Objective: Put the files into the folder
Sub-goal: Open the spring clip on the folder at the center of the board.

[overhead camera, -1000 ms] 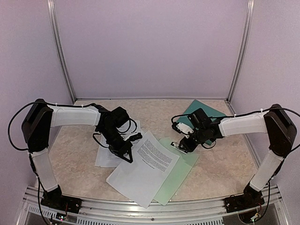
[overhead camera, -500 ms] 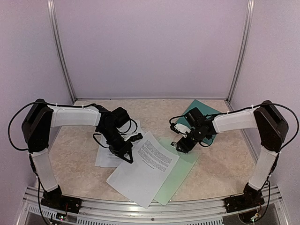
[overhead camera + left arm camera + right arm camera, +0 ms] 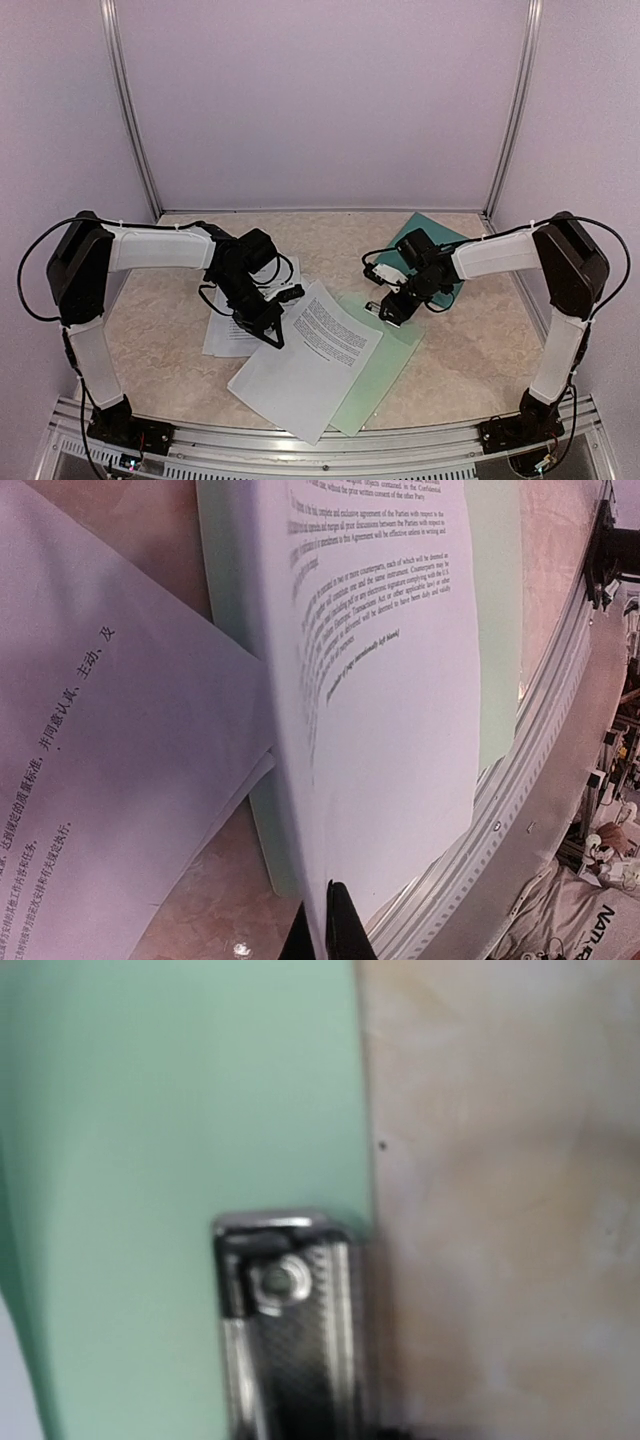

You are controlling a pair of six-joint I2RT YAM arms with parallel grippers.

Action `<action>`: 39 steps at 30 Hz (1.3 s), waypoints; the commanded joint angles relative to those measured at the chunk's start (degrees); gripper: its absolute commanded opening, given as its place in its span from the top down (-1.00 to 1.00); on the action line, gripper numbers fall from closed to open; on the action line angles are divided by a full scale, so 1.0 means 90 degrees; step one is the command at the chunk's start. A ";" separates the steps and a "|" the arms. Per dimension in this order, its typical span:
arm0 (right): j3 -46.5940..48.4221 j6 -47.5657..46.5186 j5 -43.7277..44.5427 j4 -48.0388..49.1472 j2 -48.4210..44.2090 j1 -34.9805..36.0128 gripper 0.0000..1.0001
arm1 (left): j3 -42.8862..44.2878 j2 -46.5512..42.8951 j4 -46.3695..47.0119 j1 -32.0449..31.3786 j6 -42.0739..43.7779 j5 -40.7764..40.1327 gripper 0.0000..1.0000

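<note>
The files are white printed sheets. The top sheet [image 3: 310, 360] lies across a pale mint clipboard [image 3: 385, 365], and my left gripper [image 3: 272, 335] is shut on its left edge. In the left wrist view the black fingertips [image 3: 345, 930] pinch that sheet [image 3: 390, 710] and lift its edge. Another sheet [image 3: 225, 335] with Chinese text [image 3: 100, 780] lies beneath, to the left. The dark teal folder [image 3: 425, 232] lies at the back right, partly under my right arm. My right gripper [image 3: 392, 310] holds the clipboard's silver clip [image 3: 290, 1330]; its jaws do not show.
The mint clipboard [image 3: 150, 1160] fills the left of the right wrist view, with bare marbled table [image 3: 500, 1210] on the right. A metal rail [image 3: 520, 800] runs along the table's near edge. Pale walls enclose the back and sides.
My right arm has drawn in, carrying its gripper a little toward the back left, closed on the clipboard's clip. The left arm and its sheet have stayed put.
</note>
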 commanded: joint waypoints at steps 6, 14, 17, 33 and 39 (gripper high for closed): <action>0.0002 0.0001 -0.0001 -0.0029 0.0235 -0.0084 0.58 | 0.0036 0.0181 0.0018 0.0029 0.0089 0.0277 1.00; -0.0066 0.0075 -0.0022 -0.0017 0.0197 -0.0096 0.90 | 0.0067 0.0211 0.0014 0.0029 0.0089 0.0295 1.00; -0.0066 0.0144 -0.0143 -0.0043 0.0248 -0.0132 1.00 | 0.0083 0.0220 0.0039 0.0029 0.0089 0.0377 1.00; -0.0016 0.0637 -0.1007 0.0013 0.0356 -0.0233 1.00 | 0.0353 0.0628 0.0148 0.0077 0.0089 0.1066 1.00; -0.0040 0.0867 -0.1203 0.0051 0.0390 -0.0250 1.00 | 0.0777 0.1003 -0.0045 0.0060 0.0269 0.1548 1.00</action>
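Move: The spring clip sits right at the right hand's fingers, its middle about 1 cm left of and 1 cm below the hand point. From that hand the green board's middle is about 10 cm back and 10 cm left, the sheet's middle some 10 cm back and 17 cm left, and the teal folder about 17 cm ahead and 7 cm right. From the left hand, which already holds the sheet's left edge, the clip is roughly 11 cm ahead, 22 cm right and 5 cm lower. Close the right fingers from partly open to nearly shut on the spring clip and keep squeezing, then tilt that wrist about 10 degrees so the fingertips swing left, shifting only about 1 cm left. Keep the left fingers pinched on the sheet's edge, easing back and slightly down about 1 cm, then carry it some 2.5 cm right over the board, regaining most of that. ##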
